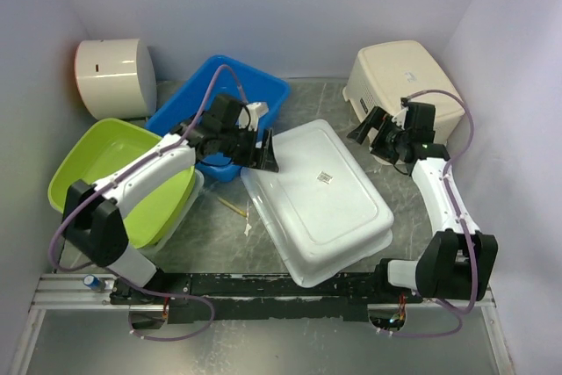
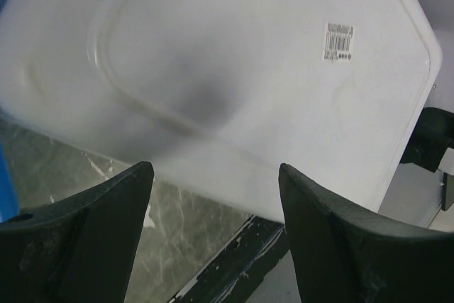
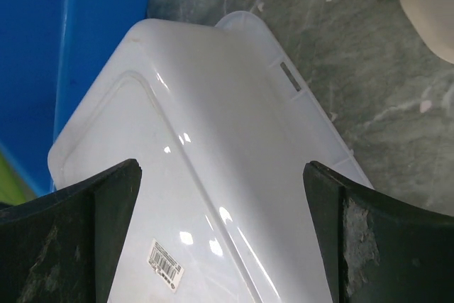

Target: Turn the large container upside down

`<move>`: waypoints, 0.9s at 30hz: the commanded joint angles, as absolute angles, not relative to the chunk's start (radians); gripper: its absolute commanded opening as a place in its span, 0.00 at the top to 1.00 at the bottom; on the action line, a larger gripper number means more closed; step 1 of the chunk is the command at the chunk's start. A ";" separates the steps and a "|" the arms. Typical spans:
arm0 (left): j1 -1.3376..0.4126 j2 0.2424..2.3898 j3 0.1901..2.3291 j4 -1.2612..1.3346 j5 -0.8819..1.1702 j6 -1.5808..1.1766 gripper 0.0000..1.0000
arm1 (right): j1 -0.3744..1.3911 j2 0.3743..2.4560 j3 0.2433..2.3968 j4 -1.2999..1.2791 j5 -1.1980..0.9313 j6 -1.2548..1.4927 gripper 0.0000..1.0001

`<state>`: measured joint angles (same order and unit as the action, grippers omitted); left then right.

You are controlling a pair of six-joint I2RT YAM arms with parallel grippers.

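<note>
The large white container (image 1: 320,201) lies upside down in the middle of the table, its base with a small label sticker (image 1: 327,178) facing up. It fills the left wrist view (image 2: 234,69) and the right wrist view (image 3: 213,196). My left gripper (image 1: 263,152) is open and empty, over the container's far left corner, just past the blue tub's edge. My right gripper (image 1: 367,126) is open and empty, a little above and to the right of the container's far right corner. Neither gripper touches the container.
A blue tub (image 1: 221,111) stands at the back, left of centre. A green tub (image 1: 118,177) sits at the left on a white one. A cream perforated basket (image 1: 399,81) lies upside down at the back right. A white round-cornered box (image 1: 114,76) stands at the back left.
</note>
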<state>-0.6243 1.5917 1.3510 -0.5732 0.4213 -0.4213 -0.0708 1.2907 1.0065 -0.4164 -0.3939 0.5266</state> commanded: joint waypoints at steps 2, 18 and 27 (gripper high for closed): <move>-0.632 1.504 1.368 -0.573 0.336 -0.409 0.17 | -0.071 1.198 1.057 -0.647 -0.193 0.517 0.00; -0.604 2.113 2.082 -0.683 0.349 -0.144 0.18 | -0.071 0.957 1.117 -1.285 0.057 0.845 0.00; -0.616 2.096 1.954 -0.678 0.426 -0.130 0.19 | -0.071 0.973 1.051 -1.379 -0.005 0.915 0.00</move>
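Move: The upturned large container lies aslant between the hands; its middle is about 14 cm to the left hand's right, 9 cm back and some 9 cm below. From the right hand it sits roughly 17 cm back, 11 cm left and 9 cm lower. The blue tub is about 12 cm left and 14 cm ahead of the left hand, the yellow stick 8 cm left and 8 cm back. The cream basket stands 10 cm right and 10 cm ahead of the right hand. The left hand lifts off some 8 cm and arcs forward about 14 cm and a little right, then sinks to just below its starting height at the large container's far-left short side, fingers staying wide open. Meanwhile the open right hand draws back about 18 cm and slightly right along the container's right long side, rising a few centimetres before coming down again, and turns some 30 degrees clockwise while tipping downward to face the near right corner. ##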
